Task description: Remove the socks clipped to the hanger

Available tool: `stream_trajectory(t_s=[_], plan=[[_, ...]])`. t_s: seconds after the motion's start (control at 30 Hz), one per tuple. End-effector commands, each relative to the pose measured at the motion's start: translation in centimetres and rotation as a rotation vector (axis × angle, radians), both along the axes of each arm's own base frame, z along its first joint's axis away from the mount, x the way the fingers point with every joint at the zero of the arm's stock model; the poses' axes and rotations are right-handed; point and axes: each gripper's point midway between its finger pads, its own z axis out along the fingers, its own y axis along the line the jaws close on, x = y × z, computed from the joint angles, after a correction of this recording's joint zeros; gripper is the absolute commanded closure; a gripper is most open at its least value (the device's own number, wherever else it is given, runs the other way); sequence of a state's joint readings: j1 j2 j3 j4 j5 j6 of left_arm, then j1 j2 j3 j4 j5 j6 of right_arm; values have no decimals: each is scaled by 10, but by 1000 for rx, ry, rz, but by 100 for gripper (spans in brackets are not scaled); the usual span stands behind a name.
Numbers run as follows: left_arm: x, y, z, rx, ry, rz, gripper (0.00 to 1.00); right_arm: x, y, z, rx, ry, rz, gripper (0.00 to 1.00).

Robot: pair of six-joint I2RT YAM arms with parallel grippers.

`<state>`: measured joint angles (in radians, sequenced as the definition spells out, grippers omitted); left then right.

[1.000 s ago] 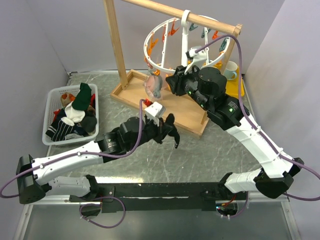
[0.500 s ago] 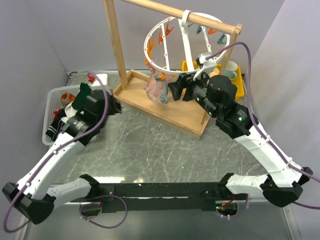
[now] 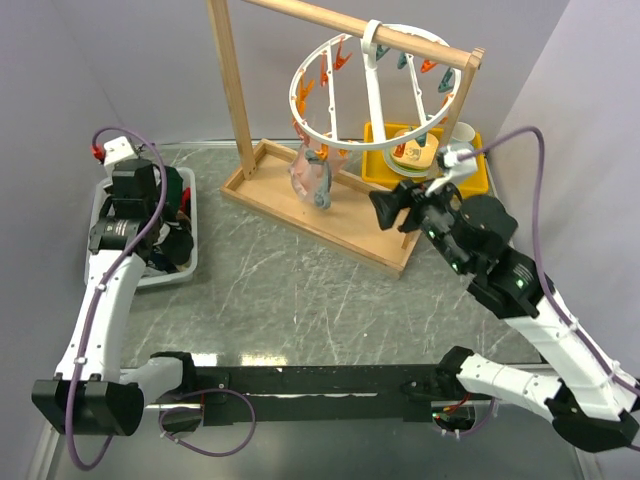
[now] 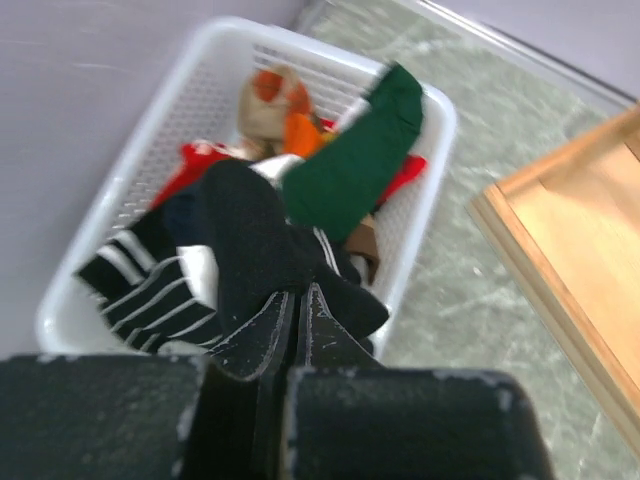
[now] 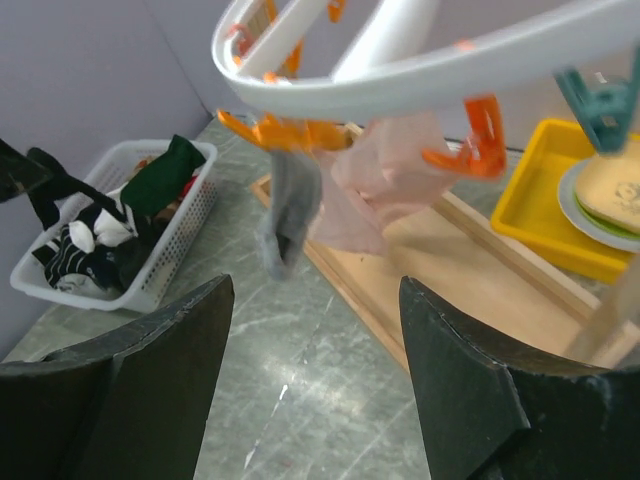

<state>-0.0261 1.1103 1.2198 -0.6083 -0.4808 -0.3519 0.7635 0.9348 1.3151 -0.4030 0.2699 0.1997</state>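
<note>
The white round hanger point(image 3: 372, 92) hangs from the wooden rack's bar. A pale pink sock point(image 3: 304, 170) and a grey sock point(image 3: 322, 192) are clipped to its near-left rim. In the right wrist view the ring point(image 5: 400, 75) is overhead, with the grey sock point(image 5: 290, 205) and the pink sock point(image 5: 395, 185) under orange pins. My right gripper point(image 3: 386, 210) point(image 5: 315, 290) is open and empty, a short way right of them. My left gripper point(image 3: 140, 205) point(image 4: 298, 292) is shut on a black sock point(image 4: 250, 240) above the white basket point(image 4: 440, 115).
The basket point(image 3: 103, 200) at the far left holds several socks, a green one point(image 4: 360, 160) on top. The wooden rack's base point(image 3: 340, 220) lies across the middle back. Behind my right arm are a yellow tray point(image 3: 472, 172) with a plate and a mug point(image 3: 462, 140).
My left arm swung from the table's middle to above the basket, carrying the black sock. My right gripper opened and drew back right and down from the hanger.
</note>
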Motion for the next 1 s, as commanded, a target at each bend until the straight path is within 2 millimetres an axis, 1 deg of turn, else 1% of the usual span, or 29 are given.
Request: stream_trajectory(t_s=[0.0,0.07,0.13,0.17,0.2,0.23,0.27,0.33,0.37,0.4,0.43,0.47,0.5,0.57,0.6,0.63,0.7,0.73,0.77,0.8,0.83,0.87,0.9,0.93,0.97], plan=[[-20,30,47,88,-123,158,99,-9,-22,-1,51,-31,-66,25],[-23,36,46,111,-121,196,99,-12,-29,-1,60,-43,-81,25],[-22,43,40,133,-100,230,99,-13,-31,-6,46,-34,-86,25],[-20,43,37,135,-93,231,99,-13,-32,-7,41,-33,-89,25],[-15,42,30,133,-65,218,99,-13,-32,-9,33,-30,-89,25],[-9,34,29,112,-60,170,85,-14,-34,-10,28,-29,-92,25],[-7,30,27,102,-49,146,66,-13,-35,-13,21,-25,-98,25],[-2,24,26,82,-53,104,23,-13,-37,-17,19,-21,-107,25],[1,15,27,63,-63,54,20,-14,-36,-18,20,-22,-104,25],[3,7,35,42,-102,6,17,-13,-35,-22,15,-15,-98,25],[6,-3,35,21,-119,-51,16,-12,-33,-23,17,-11,-95,25],[11,-30,37,-41,-145,-196,16,-12,-31,-24,14,-6,-91,25],[8,-43,45,-72,-184,-267,16,-12,-28,-24,15,-2,-77,25],[8,-74,52,-161,-256,-397,16,-10,-22,-26,11,7,-60,25],[2,-93,61,-209,-299,-480,15,-10,-20,-25,12,8,-54,25],[1,-118,62,-260,-324,-554,14,-9,-16,-25,12,12,-38,25],[-5,-144,67,-289,-351,-625,12,-9,-14,-26,11,15,-30,25],[-12,-172,64,-309,-343,-701,9,-9,-12,-25,16,14,-24,25],[-14,-185,71,-316,-369,-737,7,-10,-11,-25,18,17,-16,25],[-16,-198,70,-322,-370,-771,1,-9,-10,-26,20,20,-15,25],[-24,-221,69,-339,-368,-837,1,-10,-10,-25,24,20,-12,25],[-25,-231,72,-351,-383,-866,1,-11,-9,-25,24,20,-7,25],[-24,-242,68,-364,-370,-886,1,-11,-8,-25,24,22,-3,25],[-29,-258,68,-388,-366,-932,1,-11,-9,-26,27,25,-5,25],[-29,-266,67,-397,-363,-955,1,-11,-9,-27,27,30,-6,25]])
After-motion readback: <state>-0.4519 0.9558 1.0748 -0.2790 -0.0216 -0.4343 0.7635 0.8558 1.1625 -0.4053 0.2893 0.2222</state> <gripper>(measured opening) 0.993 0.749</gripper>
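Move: Beneath the left hand, which still holds the black sock, the basket's middle lies about 6 cm ahead, 4 cm to the left and 20 cm down. Inside it, the green sock is some 13 cm ahead and 2 cm right of the hand, the striped sock 1 cm ahead and 7 cm left. The grey sock still clipped up hangs 10 cm ahead, 36 cm right and 12 cm higher. From the right hand the basket is roughly 50 cm left, 9 cm ahead. Easing some 3 cm left and slightly back over the basket, the left hand opens its fingers wide and lets go of the black sock, then sweeps about 25 cm right towards the hanging grey sock, rising 5 cm and turning some 50 degrees clockwise. The right hand, open and empty, draws right and back a few centimetres, mostly returns, and sinks about 5 cm. ##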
